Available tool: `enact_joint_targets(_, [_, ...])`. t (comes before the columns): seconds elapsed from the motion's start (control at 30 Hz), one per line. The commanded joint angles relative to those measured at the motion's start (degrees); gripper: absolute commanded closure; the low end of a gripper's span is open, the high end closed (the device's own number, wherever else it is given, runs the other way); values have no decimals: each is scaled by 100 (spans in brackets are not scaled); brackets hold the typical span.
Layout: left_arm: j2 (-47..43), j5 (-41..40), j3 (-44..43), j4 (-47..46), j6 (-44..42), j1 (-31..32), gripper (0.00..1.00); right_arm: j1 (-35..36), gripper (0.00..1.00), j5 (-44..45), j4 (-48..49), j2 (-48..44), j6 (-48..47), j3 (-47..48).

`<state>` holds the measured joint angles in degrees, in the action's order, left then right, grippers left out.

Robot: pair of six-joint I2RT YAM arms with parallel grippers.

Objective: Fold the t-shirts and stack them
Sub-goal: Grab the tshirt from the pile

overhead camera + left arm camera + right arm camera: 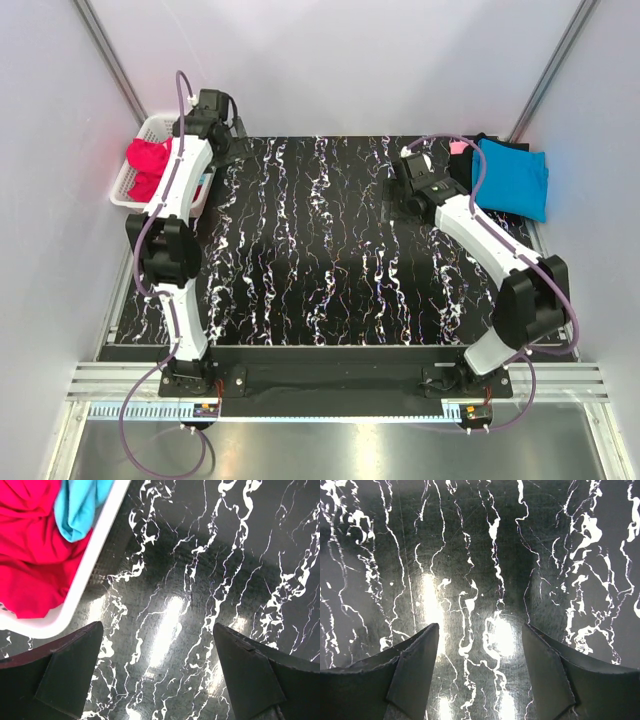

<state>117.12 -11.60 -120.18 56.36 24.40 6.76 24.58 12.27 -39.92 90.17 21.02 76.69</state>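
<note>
A crimson t-shirt (148,162) lies crumpled in the white lattice basket (150,127) at the table's far left; in the left wrist view the crimson cloth (30,555) lies under a turquoise shirt (80,505) in the basket. A folded turquoise t-shirt (512,176) tops a stack at the far right, with black (500,142) and pale pink (458,147) cloth under it. My left gripper (222,135) is open and empty next to the basket, over bare table (159,630). My right gripper (408,180) is open and empty left of the stack (481,630).
The black marble-patterned table (330,250) spans the view between grey side walls. The basket rim (95,560) runs just left of my left fingers. Metal rails run along the near edge by the arm bases.
</note>
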Motion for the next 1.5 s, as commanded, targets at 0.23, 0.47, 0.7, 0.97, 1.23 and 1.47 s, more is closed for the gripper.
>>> enact_joint_targets(0.23, [30,914,-322,-415,39,-966,1,-41,26,-295,213,519,-10,523])
enact_joint_targets(0.47, [118,-104,-392,-634,3,-1133,1,-41,26,-383,187,703,-10,628])
enact_joint_targets(0.7, [487,26,-313,-1135,416,-1371,1,-41,27,-551,152,941,78,725])
enact_joint_targets(0.97, [917,-98,-348,-1215,1198,-1608,1,-50,27,-463,134,1055,8,848])
enact_joint_targets(1.23, [1480,-246,-752,-1303,1093,-1652,6,-50,27,-401,37,1398,-45,1173])
enact_joint_targets(1.47, [1524,-879,-691,-1583,1067,-1722,7,-58,27,-313,-147,1644,-229,1445])
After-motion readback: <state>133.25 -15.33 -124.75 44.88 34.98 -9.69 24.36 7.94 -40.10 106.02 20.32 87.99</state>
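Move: The red t-shirt I'm after lies in the white basket, its middle some 22 cm to the left of my left hand, 6 cm ahead and about 15 cm below. The turquoise cloth in the same basket is nearer, roughly 12 cm left and 10 cm ahead; the basket's own middle is some 20 cm left and 8 cm ahead. From my right hand the red t-shirt is about 72 cm left and 16 cm ahead. I swing my left hand, fingers wide, about 16 cm leftward over the basket's right rim, nearly level at first. Then I sink some 10 cm towards the red t-shirt while still going left and somewhat forward, turning the hand nearly 30 degrees counter-clockwise. My right hand, still partly open, eases forward, down and left, a few centimetres each way, over bare table. ##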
